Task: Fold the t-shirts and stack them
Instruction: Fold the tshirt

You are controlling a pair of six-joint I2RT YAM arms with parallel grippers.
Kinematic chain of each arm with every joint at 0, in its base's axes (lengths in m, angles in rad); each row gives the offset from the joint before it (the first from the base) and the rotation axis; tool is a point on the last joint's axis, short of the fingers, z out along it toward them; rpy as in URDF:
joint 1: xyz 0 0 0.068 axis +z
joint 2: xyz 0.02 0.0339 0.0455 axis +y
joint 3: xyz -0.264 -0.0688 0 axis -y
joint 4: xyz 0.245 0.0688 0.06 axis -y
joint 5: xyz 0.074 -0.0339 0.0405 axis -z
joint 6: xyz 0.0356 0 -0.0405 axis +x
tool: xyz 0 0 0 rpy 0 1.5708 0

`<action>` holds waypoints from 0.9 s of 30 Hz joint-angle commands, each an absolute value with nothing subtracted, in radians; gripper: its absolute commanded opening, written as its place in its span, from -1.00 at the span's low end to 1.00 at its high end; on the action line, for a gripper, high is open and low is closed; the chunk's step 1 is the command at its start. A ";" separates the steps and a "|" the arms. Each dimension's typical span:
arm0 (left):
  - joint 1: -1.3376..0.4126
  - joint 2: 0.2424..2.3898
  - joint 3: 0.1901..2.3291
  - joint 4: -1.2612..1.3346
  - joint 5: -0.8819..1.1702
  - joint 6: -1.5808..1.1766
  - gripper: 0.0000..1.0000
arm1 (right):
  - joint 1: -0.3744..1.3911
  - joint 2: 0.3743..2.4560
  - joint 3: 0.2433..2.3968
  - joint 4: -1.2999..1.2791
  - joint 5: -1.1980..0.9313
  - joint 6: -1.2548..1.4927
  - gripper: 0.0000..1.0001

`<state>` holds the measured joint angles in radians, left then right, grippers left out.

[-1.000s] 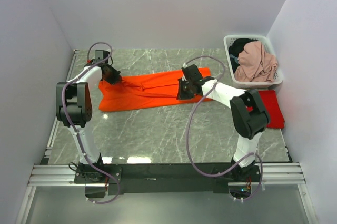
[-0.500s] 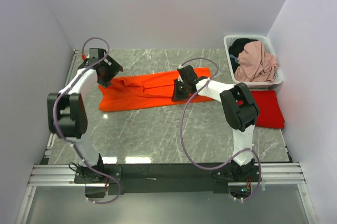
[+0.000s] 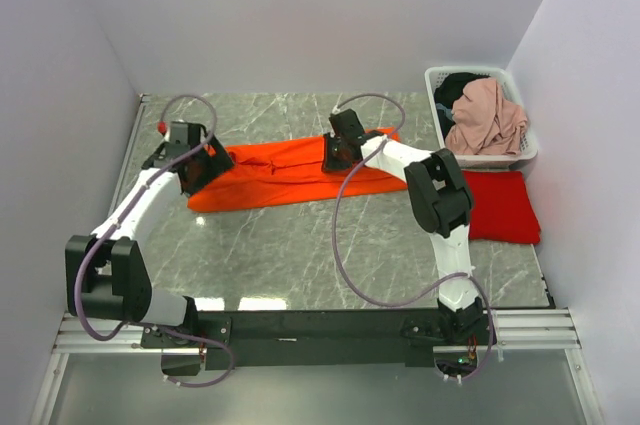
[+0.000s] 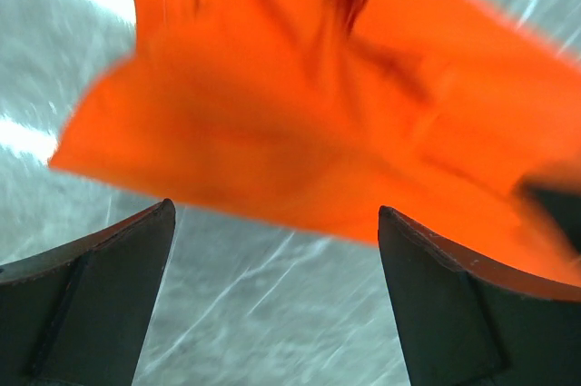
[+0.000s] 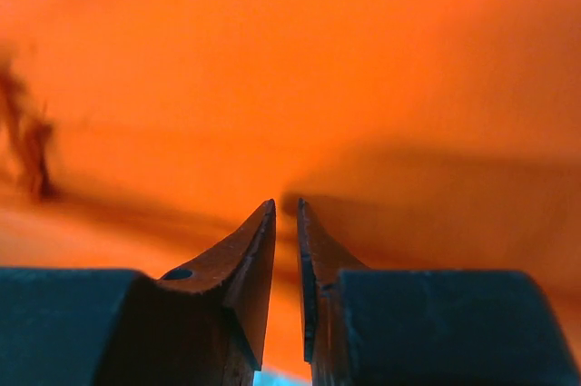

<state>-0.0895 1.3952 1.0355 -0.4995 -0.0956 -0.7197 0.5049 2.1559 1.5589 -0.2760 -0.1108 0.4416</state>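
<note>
The orange t-shirt (image 3: 270,173) lies as a long folded strip across the far middle of the table; the left wrist view (image 4: 300,95) shows its near edge. My left gripper (image 3: 203,171) hovers at the strip's left end, open, with the cloth's edge and bare table between its fingers (image 4: 274,206). My right gripper (image 3: 336,157) presses on the strip's far right part. Its jaws stand almost together, tips in the orange cloth (image 5: 284,202). The red t-shirt (image 3: 500,207) lies folded flat at the right, away from both grippers.
A white laundry basket (image 3: 433,80) with pink and dark clothes stands at the far right corner, just behind the red shirt. Walls close in the table on the left, back and right. Grey marble table (image 3: 300,255) shows in front of the orange strip.
My left gripper let go of the orange shirt's left end, opened wide and drew back toward me. My right gripper moved left and farther away over the cloth.
</note>
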 commanded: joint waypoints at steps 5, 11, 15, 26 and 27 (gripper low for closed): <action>-0.163 1.400 0.983 -0.506 -0.069 -0.672 0.99 | 0.474 2.188 1.752 -0.371 0.017 0.351 -0.43; -0.155 1.472 1.029 -0.499 -0.120 -0.707 0.88 | 0.463 2.013 1.566 -0.348 -0.018 0.287 -0.19; -0.123 1.560 1.080 -0.503 -0.133 -0.724 0.37 | 0.471 1.956 1.483 -0.353 -0.093 0.162 -0.15; 0.020 1.641 0.984 -0.491 -0.083 -0.756 0.04 | 0.508 2.016 1.552 -0.419 -0.175 -0.057 0.08; 0.026 1.644 0.970 -0.482 -0.084 -0.761 0.02 | 0.512 2.022 1.560 -0.426 -0.170 -0.083 0.08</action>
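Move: The shirt's near left corner lies about 12 cm below the left hand, 4 cm back and 6 cm to its left; its far left corner is some 14 cm ahead and 5 cm left, and the crumpled hump about 11 cm ahead and 13 cm right. The right hand is low over the strip: the near edge runs about 8 cm back and 1 cm to its right, the hump 2 cm ahead and 20 cm left, the shirt's right end 5 cm back and 19 cm right. Low on the shirt, the right fingertips sweep forward another 3.5 cm, then come up about 4 cm while drawing back towards the near edge and shifting right, opening to half and turning counter-clockwise. The left hand sinks about 9 cm towards the near left corner, first easing back and right, then swinging left, tipping steeper and narrowing its wide-open fingers to half; no pinch yet. ##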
